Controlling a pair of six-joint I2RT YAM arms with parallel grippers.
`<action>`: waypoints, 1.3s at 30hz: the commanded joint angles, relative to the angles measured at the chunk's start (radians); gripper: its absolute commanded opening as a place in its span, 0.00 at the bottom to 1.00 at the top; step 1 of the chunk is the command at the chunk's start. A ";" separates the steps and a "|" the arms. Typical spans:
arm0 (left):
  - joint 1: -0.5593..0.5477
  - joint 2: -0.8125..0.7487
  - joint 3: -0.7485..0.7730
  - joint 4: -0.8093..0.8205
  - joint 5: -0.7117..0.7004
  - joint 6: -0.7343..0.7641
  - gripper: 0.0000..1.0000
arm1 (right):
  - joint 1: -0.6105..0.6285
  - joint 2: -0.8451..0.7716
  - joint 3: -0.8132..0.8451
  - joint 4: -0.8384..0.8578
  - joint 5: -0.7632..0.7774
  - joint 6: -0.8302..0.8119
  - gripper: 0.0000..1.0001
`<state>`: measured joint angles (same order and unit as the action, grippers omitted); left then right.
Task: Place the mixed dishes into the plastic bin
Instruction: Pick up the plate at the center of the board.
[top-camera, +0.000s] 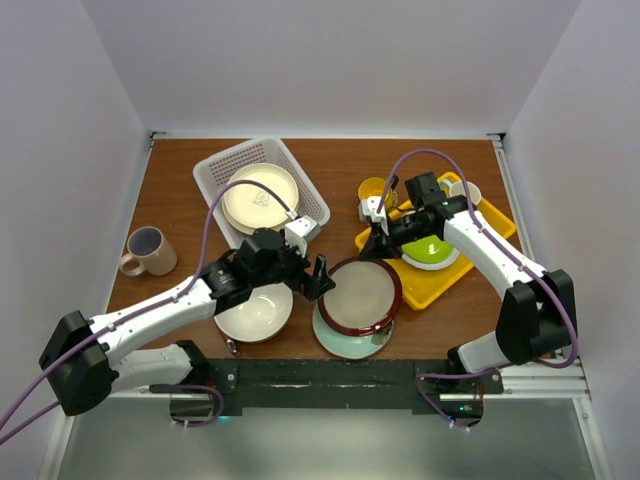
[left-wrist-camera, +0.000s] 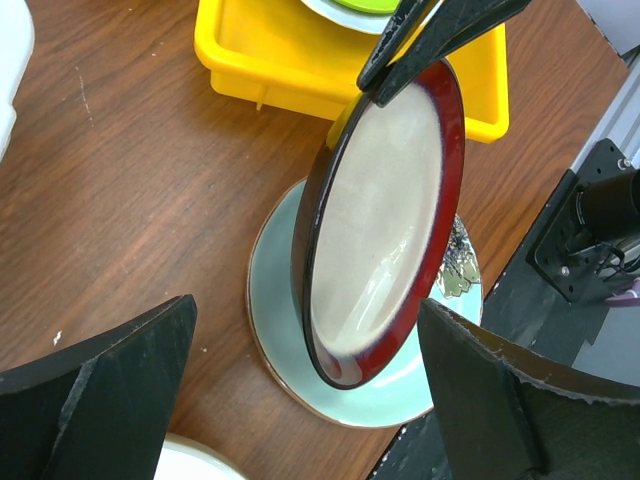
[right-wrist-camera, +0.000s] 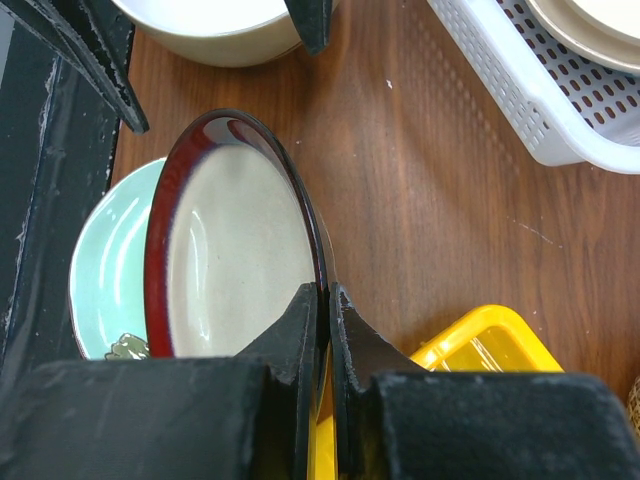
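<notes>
A dark red-rimmed bowl (top-camera: 360, 296) with a cream inside stands tilted up on edge over a pale teal plate (top-camera: 345, 343). My right gripper (right-wrist-camera: 325, 292) is shut on the far rim of this bowl (right-wrist-camera: 235, 250). My left gripper (left-wrist-camera: 305, 330) is open, one finger on either side of the lower edge of the bowl (left-wrist-camera: 380, 230), touching nothing. The plastic bin (top-camera: 215, 175) at the back left holds a cream plate (top-camera: 260, 198). A large cream bowl (top-camera: 252, 312) lies under the left arm. A pinkish mug (top-camera: 148, 251) stands far left and a yellow mug (top-camera: 375, 190) at the back.
A yellow tray (top-camera: 430, 285) at the right holds a lime-green plate (top-camera: 430, 250) and a white cup (top-camera: 465, 192). It lies right behind the tilted bowl. The table's near edge and the black mounting rail run just below the teal plate (left-wrist-camera: 275, 290).
</notes>
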<state>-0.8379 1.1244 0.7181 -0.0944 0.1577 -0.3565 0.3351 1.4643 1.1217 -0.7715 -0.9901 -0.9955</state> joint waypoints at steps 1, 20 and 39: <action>-0.010 0.005 0.027 0.050 -0.017 -0.009 0.97 | -0.007 -0.055 0.026 0.005 -0.096 -0.005 0.00; -0.099 0.176 0.107 0.042 -0.141 -0.007 0.80 | -0.011 -0.056 0.024 0.001 -0.105 -0.006 0.00; -0.099 0.183 0.139 0.042 -0.129 -0.021 0.00 | -0.016 -0.051 0.026 -0.009 -0.104 -0.015 0.00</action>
<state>-0.9325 1.3712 0.8230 -0.1005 0.0456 -0.3820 0.3141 1.4609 1.1217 -0.7776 -1.0088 -1.0122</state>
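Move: The dark-red-rimmed plate already hangs by its far rim from my right hand; its middle is about 8 cm back, 3 cm left and 5 cm below that hand. From my open left hand its middle lies some 10 cm right, 4 cm back and 5 cm lower. The mint-green plate is around 8 cm right of my left hand, 13 cm back and 14 cm below, and the white bowl about 16 cm left, 9 cm back, equally low. I sink my left hand about 5 cm while easing it some 3 cm to the right onto the plate's left rim, its fingertips tipping down by roughly 10 degrees. I close the fingers and pinch that rim, one finger on the pale inner face and one on the outside, while my right hand keeps its hold almost in place. ##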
